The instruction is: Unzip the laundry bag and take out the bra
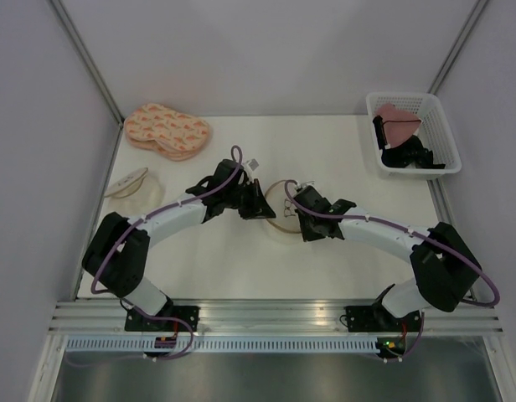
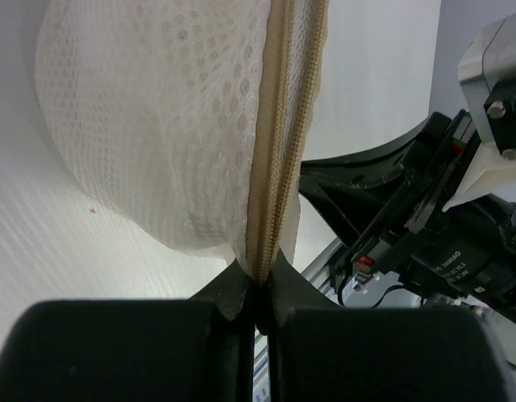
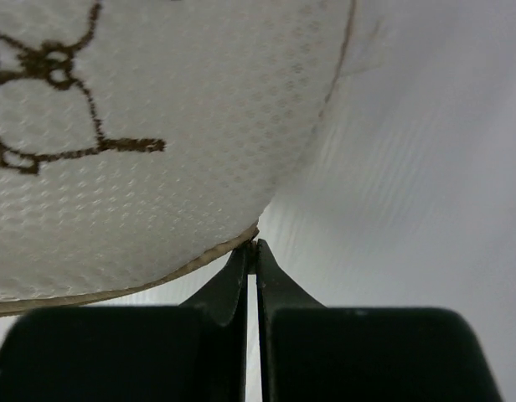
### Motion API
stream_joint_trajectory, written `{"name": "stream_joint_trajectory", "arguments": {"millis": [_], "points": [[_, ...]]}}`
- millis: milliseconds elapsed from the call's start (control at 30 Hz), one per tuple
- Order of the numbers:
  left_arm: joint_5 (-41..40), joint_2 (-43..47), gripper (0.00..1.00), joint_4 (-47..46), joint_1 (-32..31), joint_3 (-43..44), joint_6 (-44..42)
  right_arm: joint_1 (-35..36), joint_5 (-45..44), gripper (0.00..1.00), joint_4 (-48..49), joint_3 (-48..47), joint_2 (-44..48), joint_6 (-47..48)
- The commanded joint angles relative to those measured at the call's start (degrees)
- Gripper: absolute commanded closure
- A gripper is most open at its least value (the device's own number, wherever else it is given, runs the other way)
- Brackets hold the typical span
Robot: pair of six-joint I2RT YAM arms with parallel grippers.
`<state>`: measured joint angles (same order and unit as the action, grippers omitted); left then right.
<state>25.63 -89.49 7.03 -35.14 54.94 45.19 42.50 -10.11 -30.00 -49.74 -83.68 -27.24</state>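
Note:
The laundry bag point(image 1: 281, 211), a round cream mesh pouch with a tan zip rim, lies mid-table between both grippers. My left gripper point(image 1: 262, 203) is at its left edge. In the left wrist view the left gripper point(image 2: 260, 285) is shut on the tan zip rim point(image 2: 279, 151), and the bag's mesh point(image 2: 157, 126) bulges above it. My right gripper point(image 1: 298, 219) is at the bag's right side. In the right wrist view its tips point(image 3: 255, 249) are shut on a small bit at the bag's point(image 3: 174, 167) tan edge, below the dark mark point(image 3: 49, 109). The bra is at the back left.
The peach patterned padded bra point(image 1: 166, 130) lies at the back left, with a plain translucent round pouch point(image 1: 131, 182) nearer the left edge. A white basket point(image 1: 442, 134) at the back right holds a pink garment point(image 1: 396, 117) and dark items. The right arm point(image 2: 442, 243) is close beside the left gripper.

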Motion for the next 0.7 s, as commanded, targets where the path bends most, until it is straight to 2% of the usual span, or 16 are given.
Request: {"name": "stream_joint_trajectory", "arguments": {"millis": [0, 233, 333, 367, 400, 433, 467, 533, 667], "points": [[5.0, -1.6, 0.98, 2.7, 1.7, 4.3, -8.7, -1.5, -11.7, 0.99, -0.9, -2.9, -1.4, -0.5], [10.6, -8.1, 0.98, 8.3, 7.0, 11.8, -16.9, -3.2, -13.0, 1.0, 2.6, -1.3, 2.1, 0.5], [13.4, -12.4, 0.98, 10.1, 8.1, 17.3, -20.0, -3.2, -7.8, 1.0, 3.7, -0.6, 3.8, 2.6], [14.6, -13.3, 0.92, 10.2, 8.2, 20.0, -20.8, -3.2, -6.0, 1.0, 4.2, -0.5, 4.2, 3.0], [14.5, -14.2, 0.81, 10.3, 8.4, 21.3, -21.2, -3.2, -2.1, 1.0, 4.8, 0.1, 5.2, 3.3], [14.4, -14.8, 0.65, 10.0, 8.8, 22.4, -20.8, -3.2, -0.1, 1.0, 5.2, 0.4, 5.6, 3.5], [13.5, -15.4, 0.34, 9.8, 8.9, 24.1, -20.2, -3.2, 2.1, 1.0, 5.7, 0.8, 6.1, 3.7], [11.4, -14.1, 0.2, 9.1, 8.9, 24.8, -17.7, -3.2, 7.4, 1.0, 6.9, 1.7, 6.9, 4.1], [4.7, -9.2, 0.12, 7.9, 7.4, 20.3, -11.6, -3.1, 15.0, 1.0, 9.0, 2.7, 7.0, 4.7]]}}
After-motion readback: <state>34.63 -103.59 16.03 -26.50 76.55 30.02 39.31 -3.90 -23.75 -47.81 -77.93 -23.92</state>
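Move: My left fingers are already shut on the zipper at the laundry bag's left rim. The zipper's far stretch, where I take it, lies about 8 cm ahead and 2 cm to the right, roughly level. The bag's middle is some 2 cm ahead, 4 cm right and 3 cm lower. From my right hand, already pinching the bag's near edge, that far stretch is about 14 cm ahead, 5 cm left and 6 cm higher. I draw my left hand forward along the rim, about 9 cm in all, towards the zipper's far stretch, turning some 10 degrees clockwise; near the end my fingers spread wide, let go of the zipper and lift a couple of centimetres. My right hand keeps its pinch on the edge, going forward about 4 cm and up 3, then easing back and a little left. ##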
